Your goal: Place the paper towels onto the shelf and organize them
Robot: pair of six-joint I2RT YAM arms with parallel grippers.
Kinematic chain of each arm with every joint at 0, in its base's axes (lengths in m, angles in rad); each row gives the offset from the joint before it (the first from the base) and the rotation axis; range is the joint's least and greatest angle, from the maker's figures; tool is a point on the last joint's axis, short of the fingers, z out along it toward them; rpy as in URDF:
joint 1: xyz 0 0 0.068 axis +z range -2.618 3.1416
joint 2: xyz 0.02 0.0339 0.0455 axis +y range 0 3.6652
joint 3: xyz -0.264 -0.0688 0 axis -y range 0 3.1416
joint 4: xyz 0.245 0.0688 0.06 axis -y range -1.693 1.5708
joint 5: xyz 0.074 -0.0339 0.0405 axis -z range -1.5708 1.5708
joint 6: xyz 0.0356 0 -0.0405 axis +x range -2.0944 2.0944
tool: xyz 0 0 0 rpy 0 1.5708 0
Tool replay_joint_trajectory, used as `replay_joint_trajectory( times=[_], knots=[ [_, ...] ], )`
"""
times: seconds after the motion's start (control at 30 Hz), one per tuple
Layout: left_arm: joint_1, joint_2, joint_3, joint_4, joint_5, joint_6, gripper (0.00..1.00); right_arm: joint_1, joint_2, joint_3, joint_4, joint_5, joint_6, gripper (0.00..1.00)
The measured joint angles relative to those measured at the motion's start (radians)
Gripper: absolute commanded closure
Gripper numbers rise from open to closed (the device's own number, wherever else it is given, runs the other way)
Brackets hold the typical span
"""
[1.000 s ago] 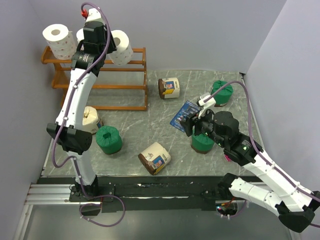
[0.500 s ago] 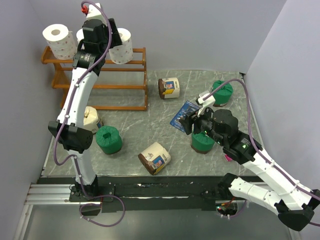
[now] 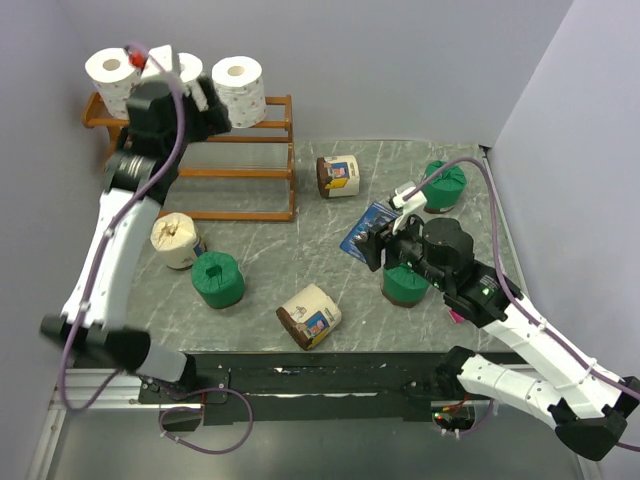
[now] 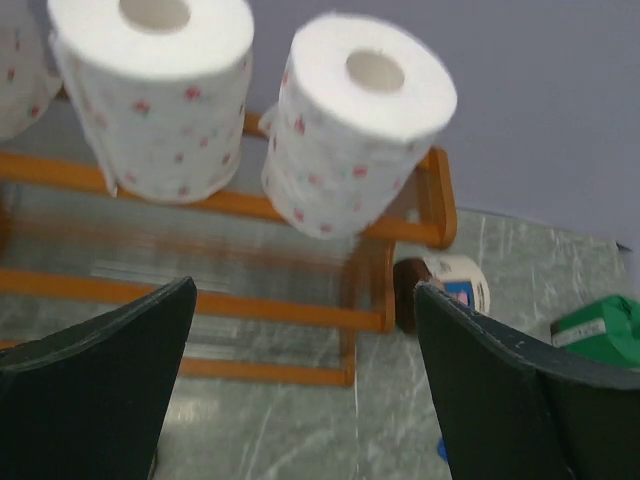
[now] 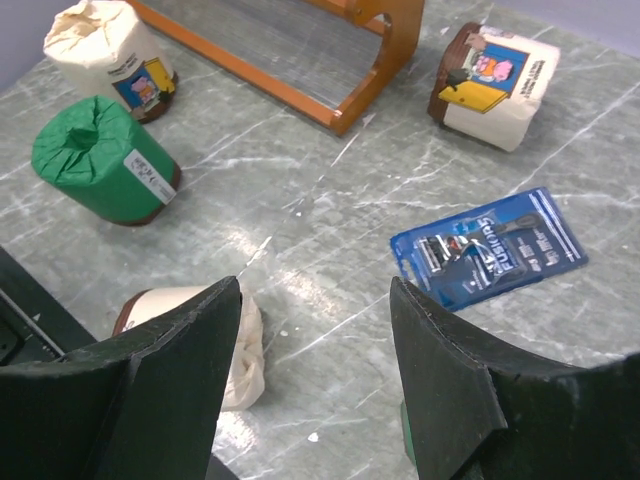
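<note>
Three white paper towels (image 3: 240, 90) stand on the top tier of the wooden shelf (image 3: 245, 170); the left wrist view shows two of them up close (image 4: 355, 120) (image 4: 150, 90). My left gripper (image 3: 207, 108) (image 4: 305, 290) is open and empty, just in front of them. Cream-and-brown rolls lie on the table (image 3: 338, 175) (image 3: 310, 315) (image 3: 175, 240), with green rolls (image 3: 218, 280) (image 3: 443, 185) (image 3: 405, 285) among them. My right gripper (image 3: 378, 245) (image 5: 315, 285) hangs open over bare table, beside the nearest green roll.
A flat blue packet (image 3: 368, 228) (image 5: 490, 250) lies just ahead of the right gripper. A small pink item (image 3: 455, 317) sits by the right arm. Walls close in the table at the back, left and right.
My left gripper has opened and let go of the right-hand white roll, which now stands on the top tier, and the arm has drawn back toward me. The right arm has hardly moved.
</note>
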Motion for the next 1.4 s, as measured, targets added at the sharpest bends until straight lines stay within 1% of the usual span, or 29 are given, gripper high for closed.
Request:
replay_joint_trajectory(
  times=[0.13,0.23,0.33,0.4,0.47,0.57,0.73,0.9,1.03,1.23,1.37,1.4],
  knots=[
    [0.0,-0.2,-0.242,-0.003,0.02,-0.06,0.03,0.0,-0.002,-0.017,0.01,-0.021,0.012,0.32],
    [0.0,-0.316,-0.433,-0.048,0.024,-0.136,0.04,0.0,-0.009,-0.045,0.016,-0.036,0.021,0.32],
    [0.0,-0.36,-0.565,-0.119,0.006,-0.218,0.04,0.0,-0.025,-0.082,0.024,-0.048,0.029,0.32],
    [0.0,-0.377,-0.647,-0.177,-0.028,-0.283,0.01,0.0,-0.031,-0.095,0.022,-0.054,0.032,0.32],
    [0.0,-0.401,-0.726,-0.232,-0.069,-0.363,0.02,0.0,-0.032,-0.098,0.018,-0.055,0.032,0.32],
    [0.0,-0.473,-0.832,-0.328,-0.138,-0.538,0.03,0.0,-0.035,-0.098,0.013,-0.054,0.029,0.32],
    [0.001,-0.608,-0.939,-0.441,-0.158,-0.735,0.07,0.0,-0.053,-0.098,0.004,-0.05,0.024,0.32],
    [0.001,-0.628,-0.999,-0.482,-0.156,-0.845,0.13,0.0,-0.073,-0.098,0.003,-0.05,0.025,0.32],
    [0.001,-0.621,-1.049,-0.476,-0.133,-0.887,0.16,0.0,-0.073,-0.097,-0.003,-0.05,0.028,0.31],
    [0.001,-0.59,-1.118,-0.423,-0.12,-0.904,0.21,0.0,-0.074,-0.097,-0.005,-0.051,0.036,0.31],
    [0.001,-0.544,-1.148,-0.362,-0.11,-0.914,0.29,0.0,-0.073,-0.097,-0.008,-0.05,0.036,0.31],
    [0.002,-0.536,-1.156,-0.346,-0.106,-0.914,0.3,0.0,-0.073,-0.097,-0.008,-0.05,0.036,0.31]
  ],
)
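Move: The green roll stands about 21 cm back from the left hand, 2 cm to its right and some 40 cm below it. The cream roll stands about 9 cm to the green roll's left and 8 cm farther out. The tipped roll lies 20 cm to the green roll's right and 8 cm nearer the base. The newly shelved paper towel is about 12 cm ahead of the left hand, 2 cm right and 2 cm higher. From the right hand the green roll lies some 33 cm left, about level forward and 26 cm lower. Whether the left fingers touch the green roll can't be seen, but they come down close at its left and top. The left hand backs away from the shelf, then plunges, about 35 cm down and 22 cm back with a slight leftward drift. Its wrist tips some 45 degrees down and turns counter-clockwise; the wide-open fingers begin to narrow late. The empty right hand sinks about 3 cm and eases back slightly. ##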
